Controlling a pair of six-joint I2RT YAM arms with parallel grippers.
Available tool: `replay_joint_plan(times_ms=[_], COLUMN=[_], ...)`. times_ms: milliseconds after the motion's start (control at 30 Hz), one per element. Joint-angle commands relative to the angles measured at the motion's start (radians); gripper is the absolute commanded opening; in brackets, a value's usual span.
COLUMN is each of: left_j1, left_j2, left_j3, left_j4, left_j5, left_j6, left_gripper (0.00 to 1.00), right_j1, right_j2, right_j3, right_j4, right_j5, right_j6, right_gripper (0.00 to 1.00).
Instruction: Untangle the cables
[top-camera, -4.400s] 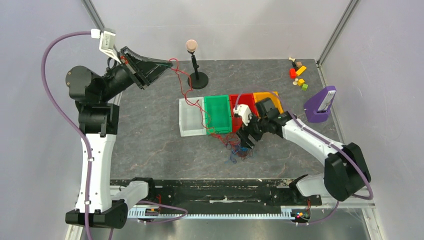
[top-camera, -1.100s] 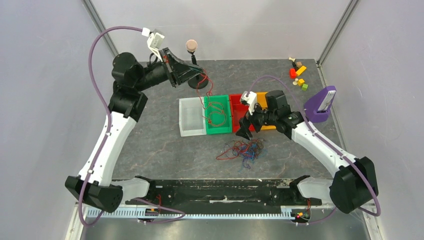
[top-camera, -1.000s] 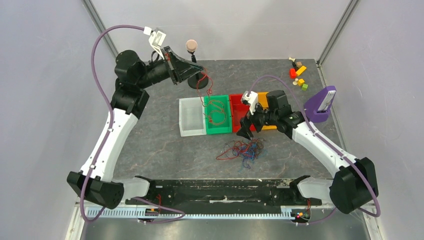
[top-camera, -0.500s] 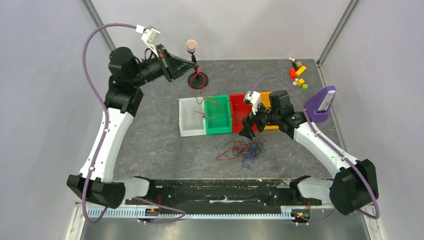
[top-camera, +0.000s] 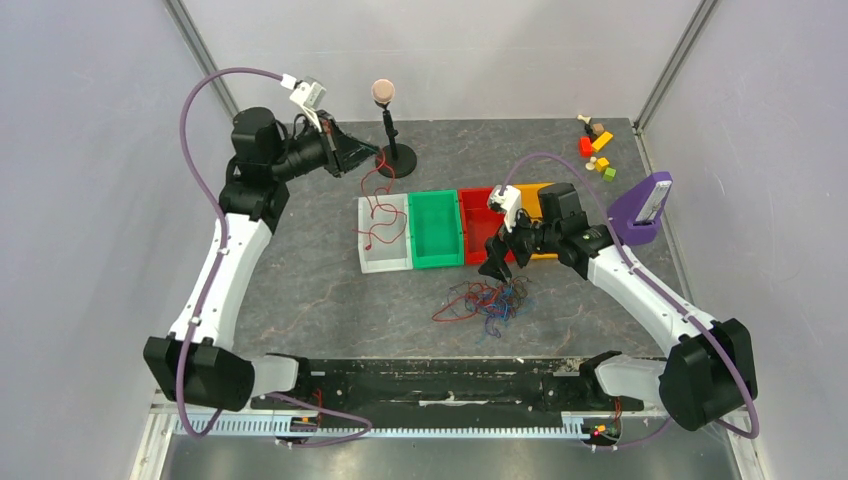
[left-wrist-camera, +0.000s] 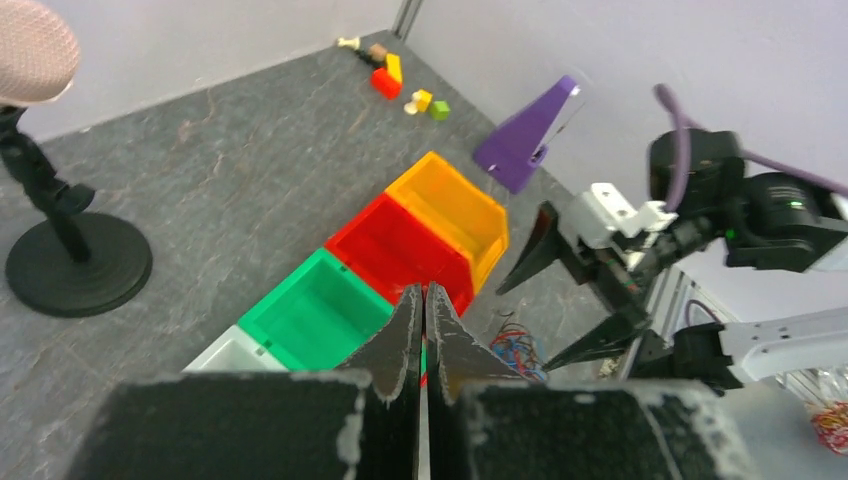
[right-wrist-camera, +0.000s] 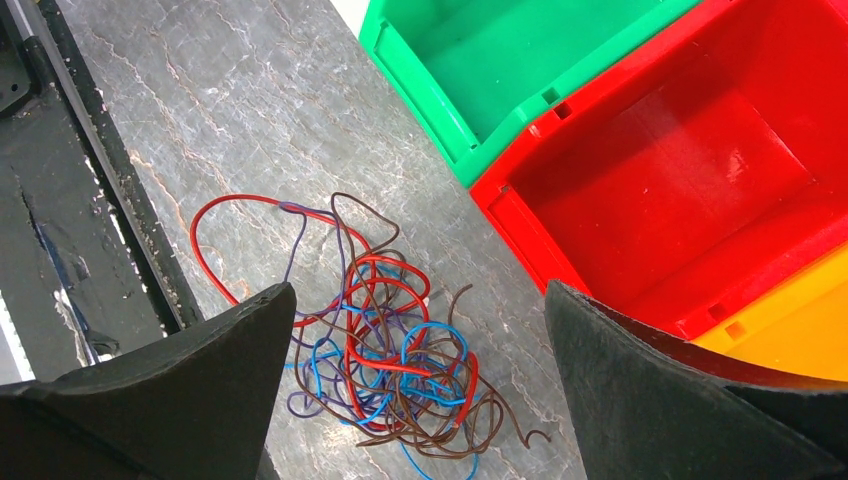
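Observation:
A single red cable (top-camera: 377, 205) hangs from my left gripper (top-camera: 357, 156), which is shut on it; the cable's lower loops droop into the white bin (top-camera: 385, 266). In the left wrist view the left gripper (left-wrist-camera: 422, 291) has its jaws pressed together, and the cable itself is hard to make out there. The rest of the cables (top-camera: 487, 298) lie on the table as a loose tangle of red, blue, brown and purple strands (right-wrist-camera: 390, 370). My right gripper (top-camera: 497, 263) hovers open just above that tangle, its fingers (right-wrist-camera: 417, 290) spread wide with nothing between them.
A row of bins stands mid-table: white, green (top-camera: 435, 260), red (top-camera: 474, 200) and orange (top-camera: 530, 190). A microphone stand (top-camera: 392, 158) is behind the white bin. A purple holder (top-camera: 640, 212) and small toy blocks (top-camera: 597, 148) sit at the far right. A black rail (top-camera: 430, 375) runs along the near edge.
My left gripper has swung left and lower with the red cable, carrying it from over the green bin to over the white bin. The right gripper has barely moved and stays open.

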Motion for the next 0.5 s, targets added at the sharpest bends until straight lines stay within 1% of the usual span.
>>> replay_joint_plan(times_ms=[0, 67, 200, 300, 467], left_j1=[0.036, 0.053, 0.05, 0.032, -0.028], left_j2=[0.056, 0.079, 0.072, 0.054, -0.004], left_j3=[-0.013, -0.01, -0.05, -0.12, -0.293], left_j4=[0.059, 0.074, 0.078, 0.05, 0.05], left_j5=[-0.051, -0.125, -0.254, -0.322, -0.398], left_j6=[0.11, 0.109, 0.181, 0.215, 0.226], left_gripper=[0.02, 0.02, 0.02, 0.02, 0.02], right_j1=[-0.004, -0.004, -0.004, -0.004, -0.003], right_j2=[-0.003, 0.0, 0.004, 0.008, 0.016], right_j3=[-0.002, -0.002, -0.005, -0.006, -0.008], right_j4=[0.005, 0.003, 0.004, 0.005, 0.005], right_j5=[-0.015, -0.014, -0.014, -0.015, -0.017], right_j6=[-0.01, -0.011, -0.01, -0.01, -0.01], right_gripper=[0.98, 0.98, 0.98, 0.98, 0.98])
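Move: The left gripper already holds the red cable, pinched and dangling. The white bin lies almost straight beneath that gripper, about 35 cm down, some 2 cm ahead and 3 cm to its left. The green bin sits about 6 cm to the gripper's right and 2 cm ahead; the microphone stand's foot is roughly 16 cm ahead, 1 cm left. From the right gripper the white bin is about 19 cm left, 8 cm ahead and 12 cm below. Lower the left gripper about 11 cm towards the white bin, easing it some 5 cm forward and nearly as far left on the way, with the forward travel giving out before the descent does. Swing the fingers about 15 degrees counter-clockwise and tip them a little further down, keeping the pinch on the red cable shut. ##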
